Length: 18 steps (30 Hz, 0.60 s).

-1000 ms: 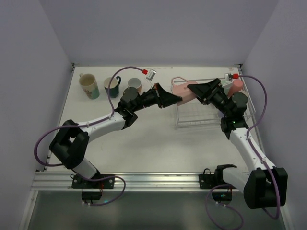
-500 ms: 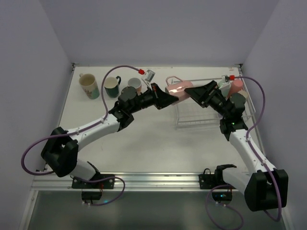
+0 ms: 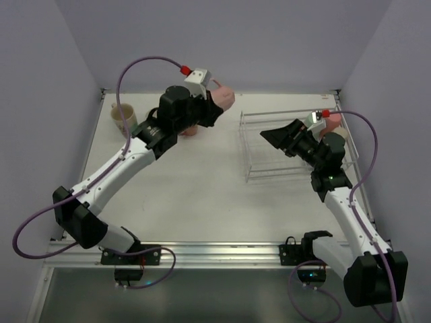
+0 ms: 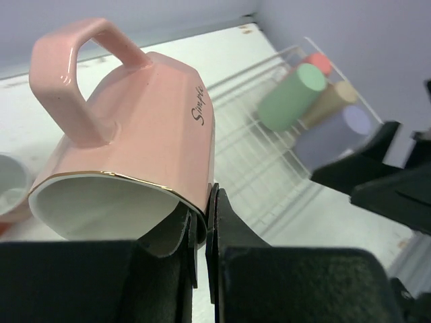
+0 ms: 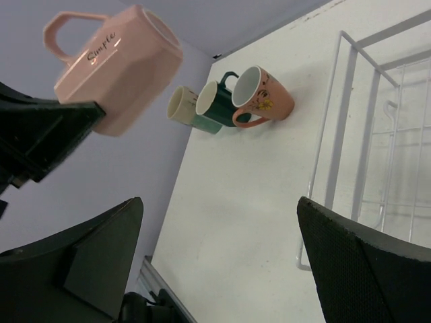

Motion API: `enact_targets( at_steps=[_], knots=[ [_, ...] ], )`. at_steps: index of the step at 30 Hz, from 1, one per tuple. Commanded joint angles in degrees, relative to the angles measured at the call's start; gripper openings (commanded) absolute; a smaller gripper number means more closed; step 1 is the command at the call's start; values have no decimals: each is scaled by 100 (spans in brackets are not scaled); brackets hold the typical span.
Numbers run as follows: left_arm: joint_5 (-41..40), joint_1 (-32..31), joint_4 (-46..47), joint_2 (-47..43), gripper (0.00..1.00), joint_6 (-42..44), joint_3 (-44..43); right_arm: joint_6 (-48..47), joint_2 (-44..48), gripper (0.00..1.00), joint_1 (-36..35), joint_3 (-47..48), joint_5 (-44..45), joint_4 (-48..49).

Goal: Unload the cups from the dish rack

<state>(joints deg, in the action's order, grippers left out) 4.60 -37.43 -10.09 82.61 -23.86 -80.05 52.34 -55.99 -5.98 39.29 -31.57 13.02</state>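
Note:
My left gripper [image 4: 202,202] is shut on the rim of a pink mug [image 4: 135,128], one finger inside and one outside, and holds it tilted high above the table's back left [image 3: 222,99]. The mug also shows in the right wrist view [image 5: 118,67]. The wire dish rack [image 3: 246,145] stands at the right. In it lie mint green [image 4: 289,97], coral red [image 4: 316,62], cream [image 4: 335,99] and lavender [image 4: 337,134] tumblers. My right gripper [image 3: 277,138] is open and empty over the rack's left part [image 5: 350,121].
A cream mug [image 5: 182,104], a dark green mug [image 5: 215,101] and a salmon mug [image 5: 262,97] stand together at the table's back left; the cream one shows from above [image 3: 124,118]. Purple walls close in on both sides and the back.
The left arm has taken the pink mug from the right gripper and carried it up and to the left. The right gripper stays open and has sunk a little.

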Motion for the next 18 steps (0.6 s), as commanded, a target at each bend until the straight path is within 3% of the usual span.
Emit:
enact_targets(
  at_steps=[1,10,18],
  knots=[
    [-942,78,-1195,430,0,1118,-1368,-592,219,99,9,272,221,-413],
    [-1436,131,-3427,2486,0,1726,-3797,-1532,860,99,9,360,380,-1502],
    [-1409,131,-4071,3796,0,1832,-4993,-1736,1397,99,-26,97,529,-1829]
  ],
)
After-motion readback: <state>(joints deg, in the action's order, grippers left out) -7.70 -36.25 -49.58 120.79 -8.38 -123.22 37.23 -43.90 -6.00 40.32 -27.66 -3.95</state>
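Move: The left hand already pinches the pink cup; the free table spot it is taken to lies about 14 cm ahead, 1 cm left and 28 cm below. The orange cup stands some 14 cm ahead and 12 cm left, the green cup about 15 cm ahead and 26 cm left; the dish rack's middle is roughly 8 cm ahead and 36 cm right. From the empty right hand the spot is some 18 cm ahead, 17 cm left, 23 cm below. Left carries the pink cup forward, then about 13 cm down towards the table, fingers dipping; right backs away. ##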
